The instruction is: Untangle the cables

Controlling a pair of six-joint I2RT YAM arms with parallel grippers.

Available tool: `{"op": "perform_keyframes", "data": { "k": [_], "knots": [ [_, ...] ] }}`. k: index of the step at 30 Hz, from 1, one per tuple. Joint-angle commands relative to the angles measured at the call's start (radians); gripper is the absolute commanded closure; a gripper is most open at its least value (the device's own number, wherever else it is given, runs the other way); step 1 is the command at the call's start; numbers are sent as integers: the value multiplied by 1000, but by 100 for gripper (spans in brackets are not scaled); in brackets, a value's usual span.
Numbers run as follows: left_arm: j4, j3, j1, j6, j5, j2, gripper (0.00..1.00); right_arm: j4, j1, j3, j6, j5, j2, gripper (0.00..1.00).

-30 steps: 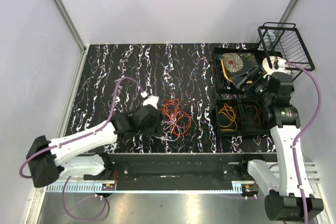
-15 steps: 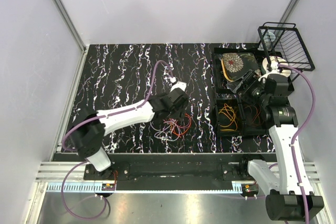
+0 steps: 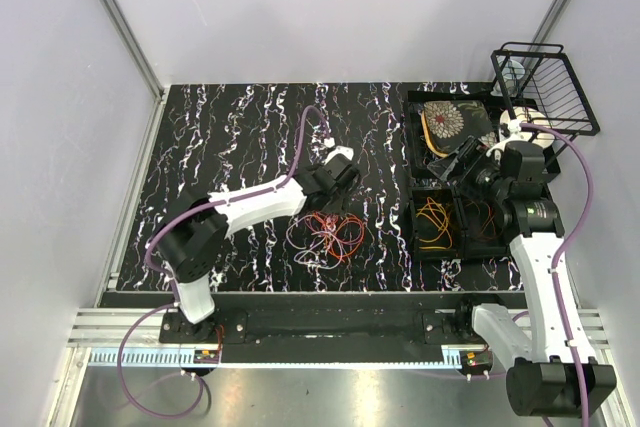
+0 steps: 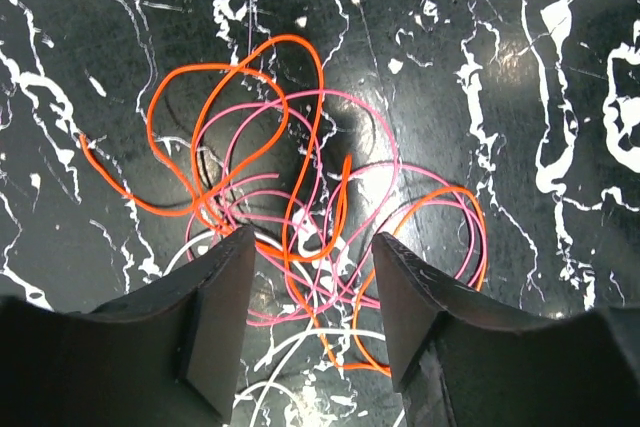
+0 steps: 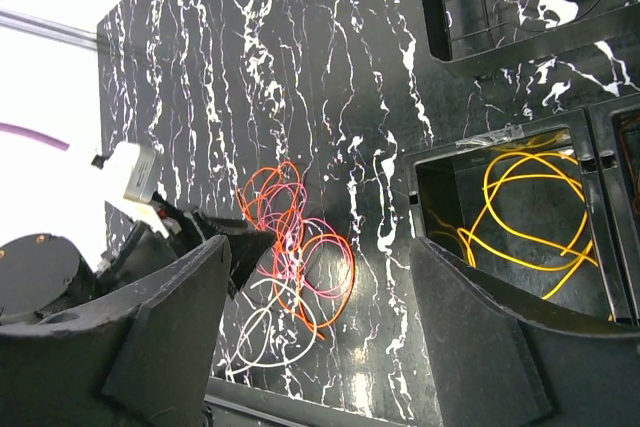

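Observation:
A tangle of orange, pink and white cables (image 3: pixel 325 237) lies on the black marbled table (image 3: pixel 230 127). It fills the left wrist view (image 4: pixel 300 217) and shows in the right wrist view (image 5: pixel 295 252). My left gripper (image 3: pixel 335 199) is open and empty, just beyond the tangle's far edge; in its own view (image 4: pixel 312 292) the fingers (image 4: pixel 215 322) straddle the pink and white loops without touching them. My right gripper (image 3: pixel 462 159) is open and empty, high over the black trays, looking down at the tangle (image 5: pixel 320 317).
A black bin (image 3: pixel 415 247) holds a yellow cable (image 3: pixel 433 222), also in the right wrist view (image 5: pixel 520 207); the bin beside it holds an orange cable (image 3: pixel 485 219). A tray with a patterned object (image 3: pixel 450 119) lies behind. A wire basket (image 3: pixel 545 82) stands at the far right.
My left arm swung from the tangle's left side round to its far side, and the tangle has shifted nearer and spread out. My right gripper moved slightly.

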Motion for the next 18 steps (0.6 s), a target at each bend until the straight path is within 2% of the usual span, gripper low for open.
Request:
{"op": "perform_keyframes", "data": {
  "k": [1, 10, 15, 16, 18],
  "knots": [
    [25, 57, 9, 25, -13, 32, 46, 36, 7, -12, -28, -29, 6, 22],
    [29, 69, 12, 15, 10, 84, 53, 46, 7, -25, -33, -35, 17, 22],
    [35, 71, 10, 19, 11, 96, 64, 48, 7, -28, -36, -38, 21, 23],
    [35, 72, 12, 19, 11, 104, 71, 49, 7, -26, -36, -39, 26, 22],
    [35, 75, 12, 20, 13, 110, 79, 51, 7, -28, -36, -40, 26, 23]
  ]
}}
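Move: My left hand, empty and half open, hangs about 4 cm above the crossing of orange and pink cables it is going for, almost straight below its fingertips. The orange loop lies about 3 cm ahead and 3 cm left of the hand, the orange-pink loop 4 cm right and 1 cm back, and the white cable some 5 cm back and 4 cm left. From my right hand the crossing is about 22 cm left, roughly level fore and aft, and 21 cm below. I sink my left hand almost straight down, about 3 cm, into the middle of the tangle with the fingertips pointing down and forward. On the way I start closing the fingers, slowly then faster, from half open to roughly a quarter, narrowing them around the orange and pink strands; whether they touch yet can't be seen. My empty right hand eases down some 1.5 cm, fingers still wide. ##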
